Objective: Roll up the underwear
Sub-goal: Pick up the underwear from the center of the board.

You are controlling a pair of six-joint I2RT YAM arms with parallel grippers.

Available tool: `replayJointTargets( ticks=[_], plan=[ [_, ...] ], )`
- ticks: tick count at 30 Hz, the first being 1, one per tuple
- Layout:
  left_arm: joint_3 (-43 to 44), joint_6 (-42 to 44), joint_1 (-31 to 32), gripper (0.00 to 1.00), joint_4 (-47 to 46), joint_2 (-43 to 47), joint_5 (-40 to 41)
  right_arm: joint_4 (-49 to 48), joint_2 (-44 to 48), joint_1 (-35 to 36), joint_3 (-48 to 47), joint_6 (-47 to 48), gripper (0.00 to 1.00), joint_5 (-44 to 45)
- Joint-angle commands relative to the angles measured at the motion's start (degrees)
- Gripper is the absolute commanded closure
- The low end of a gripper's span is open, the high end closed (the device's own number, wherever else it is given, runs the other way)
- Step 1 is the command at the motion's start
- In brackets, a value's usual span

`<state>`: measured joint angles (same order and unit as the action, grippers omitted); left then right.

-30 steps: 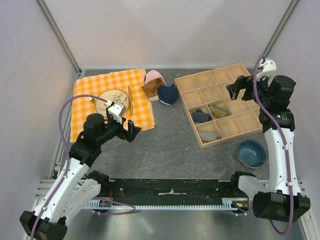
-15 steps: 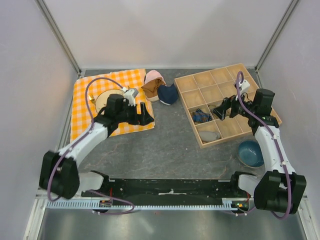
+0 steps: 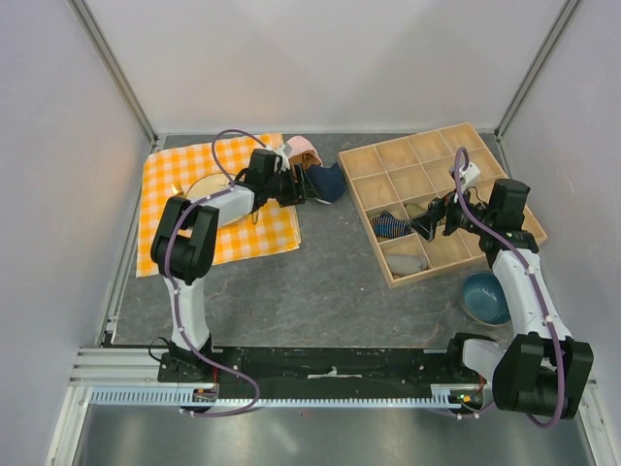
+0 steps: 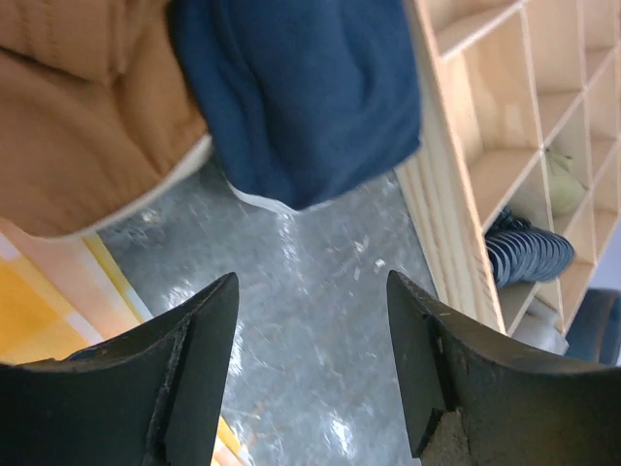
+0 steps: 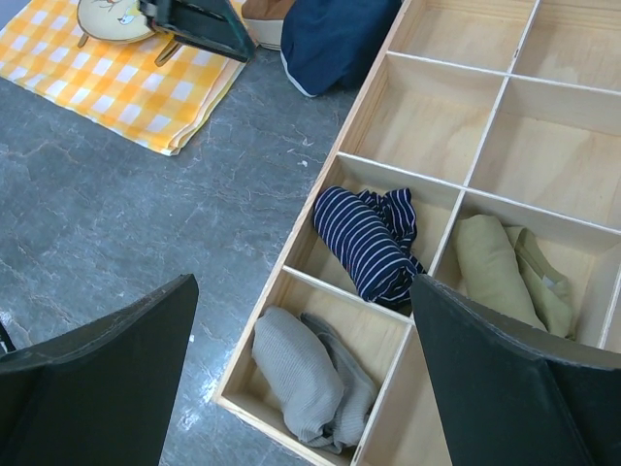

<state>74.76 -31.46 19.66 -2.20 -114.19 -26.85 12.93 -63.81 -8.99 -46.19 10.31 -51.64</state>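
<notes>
The underwear (image 3: 328,182) is a small navy-blue bundle with a light trim, lying on the grey table between the checked cloth and the wooden tray. It fills the top of the left wrist view (image 4: 301,97), where it touches a brown garment (image 4: 87,107). My left gripper (image 3: 296,184) is stretched out low just short of the underwear. Its jaws are open (image 4: 310,282), with only bare table between them. My right gripper (image 3: 432,218) hangs open over the tray's near-left compartments (image 5: 303,291) and holds nothing.
The wooden compartment tray (image 3: 363,216) holds a striped dark-blue roll (image 5: 364,243), a grey roll (image 5: 301,374) and an olive roll (image 5: 495,272). A pink garment (image 3: 301,146) lies behind the brown one. An orange checked cloth (image 3: 175,170) carries a plate (image 3: 209,186). A blue bowl (image 3: 488,297) sits near the right arm.
My left arm has reached from the cloth's front edge out to the garments, and its jaws have narrowed a little. My right arm came down over the tray and then held still.
</notes>
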Motion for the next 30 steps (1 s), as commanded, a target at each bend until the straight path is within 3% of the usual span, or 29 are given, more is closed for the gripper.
replayJointTargets(
  ticks=[1, 5, 13, 22, 30],
  plan=[
    [5.47, -3.35, -0.15, 0.32, -2.64, -4.1, 4.51, 0.25, 0.71, 0.47, -3.2, 2.79, 0.02, -0.48],
    [8.29, -2.55, -0.24, 0.33, -2.02, -8.22, 6.37, 1.13, 0.18, 0.65, -3.81, 3.23, 0.02, -0.75],
    [13.12, -0.97, -0.32, 0.47, -0.62, -13.25, 5.94, 1.92, 0.0, 0.73, -4.08, 3.84, 0.02, -0.92],
    [12.78, 1.84, -0.59, 0.95, -3.86, -10.89, -0.3, 2.19, 0.27, 0.73, -3.9, 4.29, 0.02, -1.01],
    [5.85, 1.93, -0.59, 0.98, -8.35, 0.18, -4.35, 2.19, 0.18, 0.73, -3.73, 4.37, 0.02, -1.01]
  ],
)
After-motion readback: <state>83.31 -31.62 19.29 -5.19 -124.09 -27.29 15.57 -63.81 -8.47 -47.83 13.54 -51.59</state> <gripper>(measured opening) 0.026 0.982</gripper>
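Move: The navy underwear lies about 6 cm ahead of the left gripper, 5 cm to its right and some 5 cm below. The brown-and-pink garment beside it is about 10 cm ahead and 2 cm left of this gripper. The wooden box's middle is roughly 32 cm to its right and 2 cm back, all low on the table. From the right gripper, the underwear lies about 19 cm ahead, 23 cm left and 17 cm down. Bring the left gripper forward and down together, about 5 cm each, onto the near corner of the navy underwear, slowing as it arrives. Swing the part-open fingers shut mainly at the bottom, pinching the cloth between the fingertips, then start back up some 2.5 cm with that grip, easing slightly back. ##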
